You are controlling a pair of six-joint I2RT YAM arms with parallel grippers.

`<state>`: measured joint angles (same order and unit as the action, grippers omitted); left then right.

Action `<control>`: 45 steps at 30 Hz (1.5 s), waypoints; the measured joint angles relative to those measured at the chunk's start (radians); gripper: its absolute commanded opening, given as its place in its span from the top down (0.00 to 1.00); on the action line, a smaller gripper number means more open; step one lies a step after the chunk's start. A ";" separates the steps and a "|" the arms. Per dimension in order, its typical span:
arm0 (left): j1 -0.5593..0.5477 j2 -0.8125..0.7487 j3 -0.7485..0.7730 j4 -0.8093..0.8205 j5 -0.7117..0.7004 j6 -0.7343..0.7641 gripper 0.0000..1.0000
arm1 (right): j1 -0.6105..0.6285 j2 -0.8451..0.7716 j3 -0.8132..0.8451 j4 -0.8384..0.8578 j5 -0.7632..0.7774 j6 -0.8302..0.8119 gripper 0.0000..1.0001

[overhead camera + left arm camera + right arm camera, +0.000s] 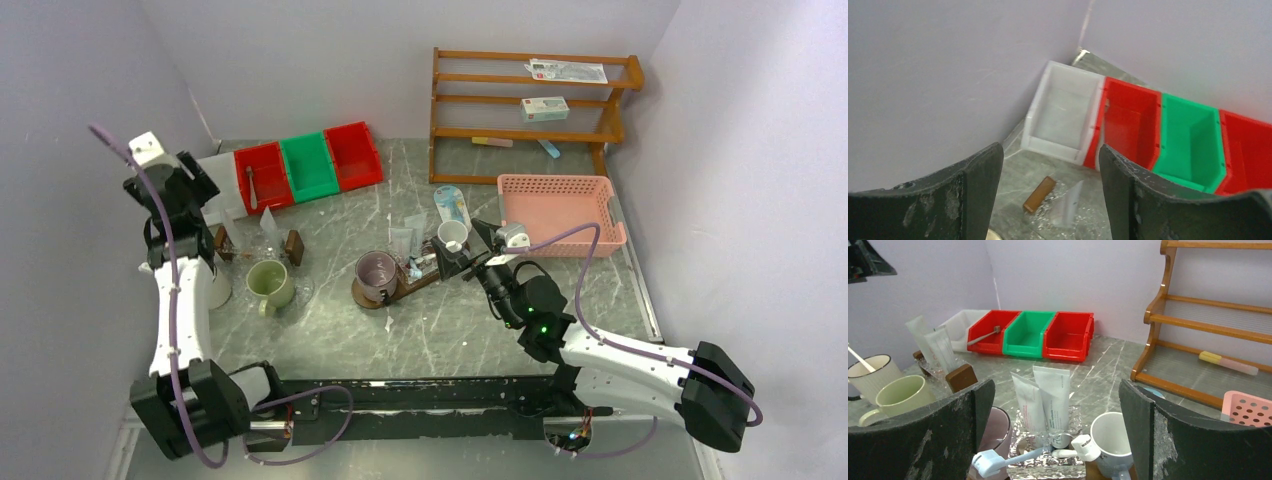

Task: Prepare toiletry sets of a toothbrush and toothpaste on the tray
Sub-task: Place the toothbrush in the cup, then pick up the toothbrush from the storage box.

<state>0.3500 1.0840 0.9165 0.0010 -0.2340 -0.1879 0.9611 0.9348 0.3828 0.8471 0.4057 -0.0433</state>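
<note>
The dark brown tray lies mid-table and carries a mauve mug and a white mug. Between the mugs, two white toothpaste tubes stand upright in a foil holder. A light blue and a white capped toothbrush lie in front of the tubes. My right gripper hovers just near of them, open, its jaws framing the tubes and the white mug. My left gripper is open and empty, raised at the far left above a wooden block and a clear tube.
A green mug and a black-rimmed white mug holding a toothbrush stand left of the tray. A white bin and red and green bins line the back. A pink basket and wooden shelf stand at right.
</note>
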 measured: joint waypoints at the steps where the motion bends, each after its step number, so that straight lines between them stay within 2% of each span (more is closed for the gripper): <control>1: -0.017 0.031 0.038 -0.023 0.013 0.016 0.27 | 0.000 0.000 0.000 -0.001 0.003 0.000 0.00; 7: -0.111 0.222 0.244 -0.136 0.072 0.097 0.27 | 0.000 -0.003 0.000 -0.008 0.018 -0.009 0.00; 18: -0.231 0.473 0.375 -0.221 0.061 0.138 0.28 | -0.012 -0.007 0.000 -0.015 0.037 -0.020 0.00; 23: -0.287 0.611 0.490 -0.239 0.018 0.177 0.35 | -0.020 0.012 0.000 -0.015 0.037 -0.022 0.00; 34: -0.318 0.904 0.711 -0.312 -0.079 0.253 0.53 | -0.024 0.055 0.000 -0.014 0.055 -0.032 0.00; 45: -0.323 1.093 0.821 -0.370 -0.188 0.294 0.56 | -0.028 0.076 0.000 -0.013 0.059 -0.040 0.00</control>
<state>0.0269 2.1769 1.7378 -0.3691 -0.4225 0.1062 0.9333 1.0107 0.3828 0.8341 0.4644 -0.0837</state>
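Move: From my left hand the toothbrush, lying along the left side of the nearer red bin, is about 23 cm ahead, 5 cm right and 22 cm below. The white bin's middle is some 20 cm ahead and 5 cm left, the green bin's about 27 cm ahead and 18 cm right, both low on the table. The toothpaste tubes stand roughly 8 cm ahead, 6 cm right. From my right hand the toothbrush is about 33 cm ahead, 48 cm left, 22 cm below. I swing my left hand forward about 20 cm and to the right, nearly level at first, then plunge just as far down over the red bin, easing slightly back left late on. The wrist tips down some 45 degrees and the fingers narrow partway around the line of the toothbrush handle, not yet gripping. My open, empty right hand sinks about 3 cm, edging forward. ##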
